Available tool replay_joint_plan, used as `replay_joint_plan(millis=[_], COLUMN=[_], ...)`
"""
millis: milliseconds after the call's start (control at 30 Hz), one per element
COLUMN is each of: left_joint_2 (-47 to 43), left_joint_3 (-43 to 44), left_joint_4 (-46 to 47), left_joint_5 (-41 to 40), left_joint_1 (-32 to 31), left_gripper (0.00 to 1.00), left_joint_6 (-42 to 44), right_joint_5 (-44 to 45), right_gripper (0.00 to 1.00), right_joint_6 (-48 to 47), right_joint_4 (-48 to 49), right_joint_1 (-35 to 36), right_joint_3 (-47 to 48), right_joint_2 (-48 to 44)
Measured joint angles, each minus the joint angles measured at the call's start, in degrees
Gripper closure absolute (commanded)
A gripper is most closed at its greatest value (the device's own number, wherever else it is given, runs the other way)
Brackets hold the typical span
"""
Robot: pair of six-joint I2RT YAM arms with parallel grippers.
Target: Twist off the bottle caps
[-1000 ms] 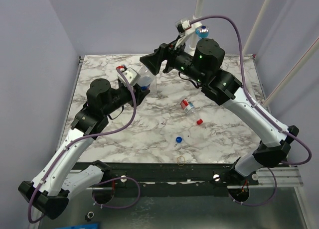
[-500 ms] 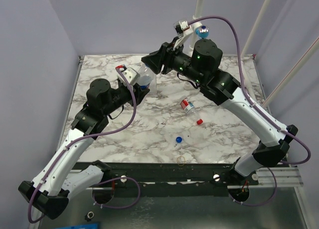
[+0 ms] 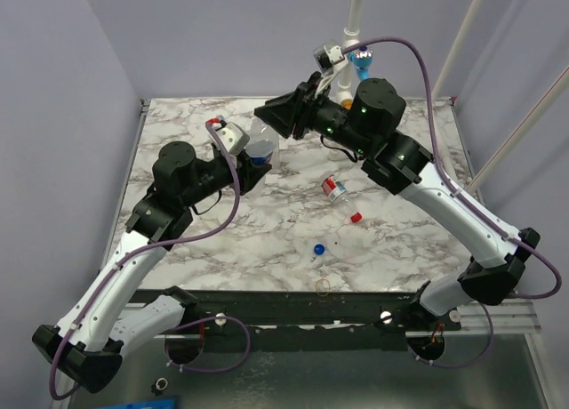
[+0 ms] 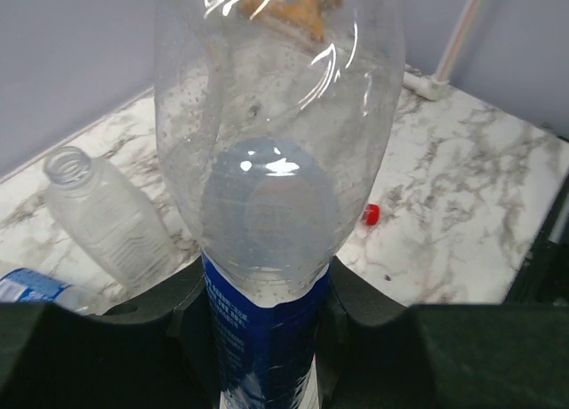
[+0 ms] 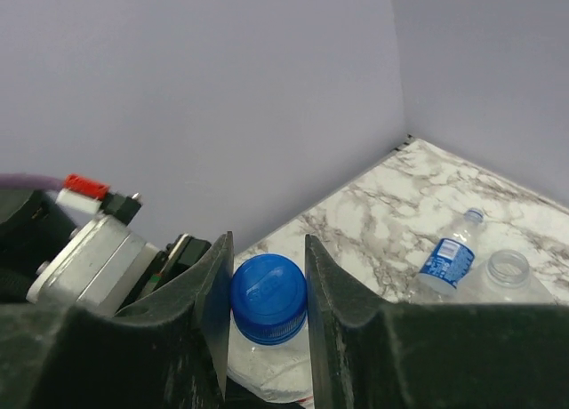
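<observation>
My left gripper (image 4: pixel 267 347) is shut on a clear bottle with a blue label (image 4: pixel 271 187) (image 3: pixel 260 148), gripping it round the label. The bottle points up toward the right arm. Its blue cap (image 5: pixel 268 290) sits between the fingers of my right gripper (image 5: pixel 267 284), which is shut on it, both pads touching its sides. From above, the right gripper (image 3: pixel 267 117) covers the bottle's top. A bottle with a red label (image 3: pixel 333 188) lies mid-table. It has a red cap (image 3: pixel 356 217) on, and a loose blue cap (image 3: pixel 318 248) rests nearer the front.
A wider clear bottle without label or cap (image 4: pixel 107 215) stands by the back left wall, with an open blue-labelled bottle (image 5: pixel 449 256) beside it. A yellowish rubber-band ring (image 3: pixel 323 287) lies near the front edge. A white pole (image 3: pixel 354 18) rises behind the table.
My right gripper's fingers have closed on the blue cap, and its wrist has turned and shifted slightly. The left gripper has kept its hold on the bottle.
</observation>
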Motion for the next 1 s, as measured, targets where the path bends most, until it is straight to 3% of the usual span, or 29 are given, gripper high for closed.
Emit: replay_joint_plan(millis=[133,233,433,467,533,600,667,767,1000], left_joint_2=[-0.9,-0.9,-0.4,-0.4,-0.1,0.1,0.2,0.2,0.2], left_joint_3=[0.2,1.5,4.3,4.3,4.3,4.3,4.3,4.3,2.8], left_joint_4=[0.0,0.0,0.8,0.8,0.4,0.4,0.4,0.2,-0.8], left_joint_5=[8.9,19.9,37.5,38.8,40.8,41.6,40.9,37.5,19.3], left_joint_1=[0.1,0.2,-0.4,-0.4,-0.4,-0.4,-0.4,-0.3,-0.3], left_gripper=[0.96,0.96,0.96,0.96,0.96,0.96,0.96,0.96,0.96], left_joint_6=[-3.2,-6.8,-11.8,-12.0,-12.3,-12.3,-13.1,-12.6,-3.8], right_joint_5=[-8.9,-18.7,-37.1,-38.9,-40.6,-40.5,-38.3,-29.6,-10.5], right_gripper=[1.00,0.99,0.98,0.92,0.62,0.35,0.23,0.22,0.28], right_joint_6=[-3.0,-5.0,-7.6,-7.9,-8.5,-9.1,-9.9,-10.0,-7.0], right_joint_4=[4.2,7.1,10.1,10.1,10.1,9.7,8.5,6.9,3.8], right_joint_1=[-0.7,-1.2,-1.3,-1.3,-1.3,-1.3,-1.2,-0.5,-0.5], right_joint_3=[-4.8,-7.8,-8.7,-8.7,-8.8,-8.8,-8.9,-8.9,-5.0], right_joint_2=[-4.1,-8.0,-11.8,-11.8,-11.8,-11.9,-11.9,-11.6,-7.6])
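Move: The right fingers already pinch the blue cap, right at their hand point, and the left hand grips the near-upright bottle by its label, so the cap is about 13 cm above the left hand, 3 cm ahead and 3 cm to its right. On the table, the empty clear bottle stands some 22 cm ahead of the right hand, straight in line with it and about 38 cm below; the red-label bottle lies about 12 cm ahead, 24 cm to its right and 45 cm below. With the right hand still clamped on the cap and the left on the bottle, both swing back towards the bases together by about 14 cm, rising a little and edging right, while the left wrist turns the bottle some 40 degrees clockwise and the right turns the cap roughly the same amount counter-clockwise, its fingers tipping upward. At the back of the swing the right fingers open wide to let go of the cap, and both hands head forward again, unwinding much of their turn, the left keeping its grip on the bottle. ##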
